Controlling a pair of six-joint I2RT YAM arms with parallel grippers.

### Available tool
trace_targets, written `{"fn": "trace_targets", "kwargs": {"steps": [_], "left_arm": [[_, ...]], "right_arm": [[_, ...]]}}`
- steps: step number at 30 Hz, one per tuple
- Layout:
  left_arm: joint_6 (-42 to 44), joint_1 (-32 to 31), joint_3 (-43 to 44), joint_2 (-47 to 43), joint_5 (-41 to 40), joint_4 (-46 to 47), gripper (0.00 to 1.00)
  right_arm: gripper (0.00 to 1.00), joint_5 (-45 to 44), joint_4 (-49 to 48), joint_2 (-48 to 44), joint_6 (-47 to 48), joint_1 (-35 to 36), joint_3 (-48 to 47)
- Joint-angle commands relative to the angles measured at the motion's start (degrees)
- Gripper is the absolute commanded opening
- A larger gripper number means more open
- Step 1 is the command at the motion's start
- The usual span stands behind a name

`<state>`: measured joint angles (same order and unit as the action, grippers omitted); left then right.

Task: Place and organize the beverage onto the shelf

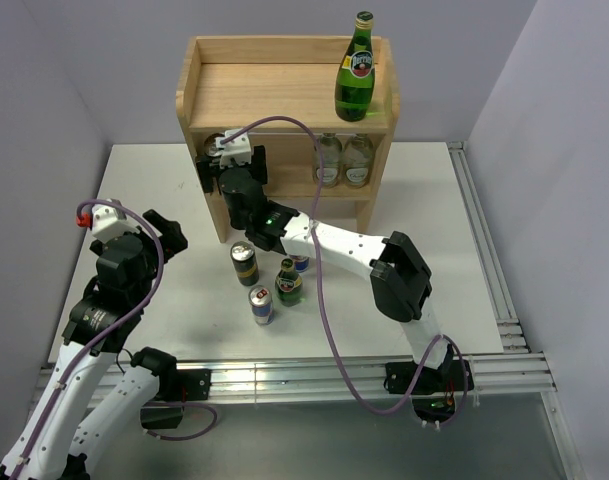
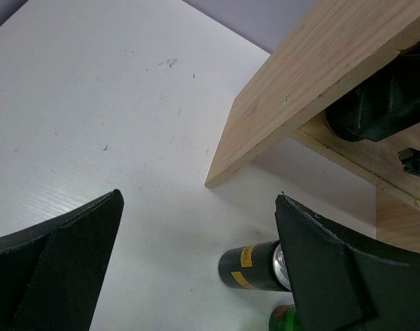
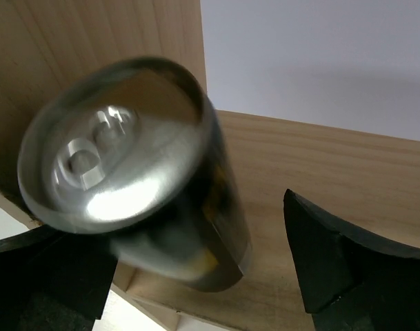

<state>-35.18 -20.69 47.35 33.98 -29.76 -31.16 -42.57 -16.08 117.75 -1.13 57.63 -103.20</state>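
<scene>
The light wood shelf (image 1: 284, 85) stands at the back of the table. My right gripper (image 1: 216, 166) reaches into the left end of its lower tier. There, a black-and-gold can (image 3: 161, 200) stands, blurred, on the lower board between the open jaws of the right gripper (image 3: 196, 234). The right finger (image 3: 334, 255) is clear of the can. On the table in front of the shelf stand another black-and-gold can (image 1: 244, 263), a small green bottle (image 1: 289, 283) and two blue-and-silver cans (image 1: 261, 305) (image 1: 300, 263). My left gripper (image 1: 169, 232) hangs open and empty over the table, left of them.
A tall green bottle (image 1: 355, 70) stands on the shelf's top at the right. Two clear bottles (image 1: 344, 160) stand on the lower tier at the right. In the left wrist view the shelf's side panel (image 2: 313, 83) and the black can (image 2: 254, 265) lie just ahead.
</scene>
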Motion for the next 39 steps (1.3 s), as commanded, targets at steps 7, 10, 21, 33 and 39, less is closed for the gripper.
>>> {"fn": "trace_targets", "kwargs": {"steps": [7, 10, 21, 33, 39], "left_arm": [[0.5, 0.4, 0.5, 0.1, 0.8, 0.4, 0.99], [0.5, 0.4, 0.5, 0.1, 0.8, 0.3, 0.99], [0.3, 0.4, 0.5, 0.3, 0.7, 0.3, 0.99], [0.4, 0.6, 0.6, 0.4, 1.0, 0.0, 0.99], [0.4, 0.7, 0.6, 0.4, 1.1, 0.0, 0.99]], "right_arm": [[0.99, -1.2, -1.7, -3.3, -1.4, -0.1, 1.6], [1.0, -1.7, -1.2, -4.1, -1.7, 0.0, 2.7], [1.0, 1.0, -0.3, -11.3, -2.3, 2.0, 11.0], [1.0, 4.5, 13.2, -22.7, -11.9, 11.6, 20.3], [1.0, 8.8, 20.9, -19.1, -21.3, 11.7, 21.2]]}}
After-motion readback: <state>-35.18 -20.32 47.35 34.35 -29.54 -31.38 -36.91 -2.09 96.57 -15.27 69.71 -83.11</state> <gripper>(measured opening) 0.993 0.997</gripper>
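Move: The right hand, already open around the black can it has set at the left end of the middle shelf, has a matching black can on the table next: about 12 cm back, 2 cm right and 20 cm below. From that table can, the blue-silver can stands some 11 cm nearer the base and 4 cm right, the green bottle 5 cm nearer and 10 cm right. The table can lies about 16 cm right of the left hand, 4 cm ahead and 20 cm below. Down first, roughly 3 cm with the fingers kept wide open, then swiftly back about 15 cm, the right hand draws clear of the shelved can and out past the shelf front, rising again on the way. It swings some 15 degrees counter-clockwise, tips its nose down about 10, and at the end starts sinking towards the black can on the table. ##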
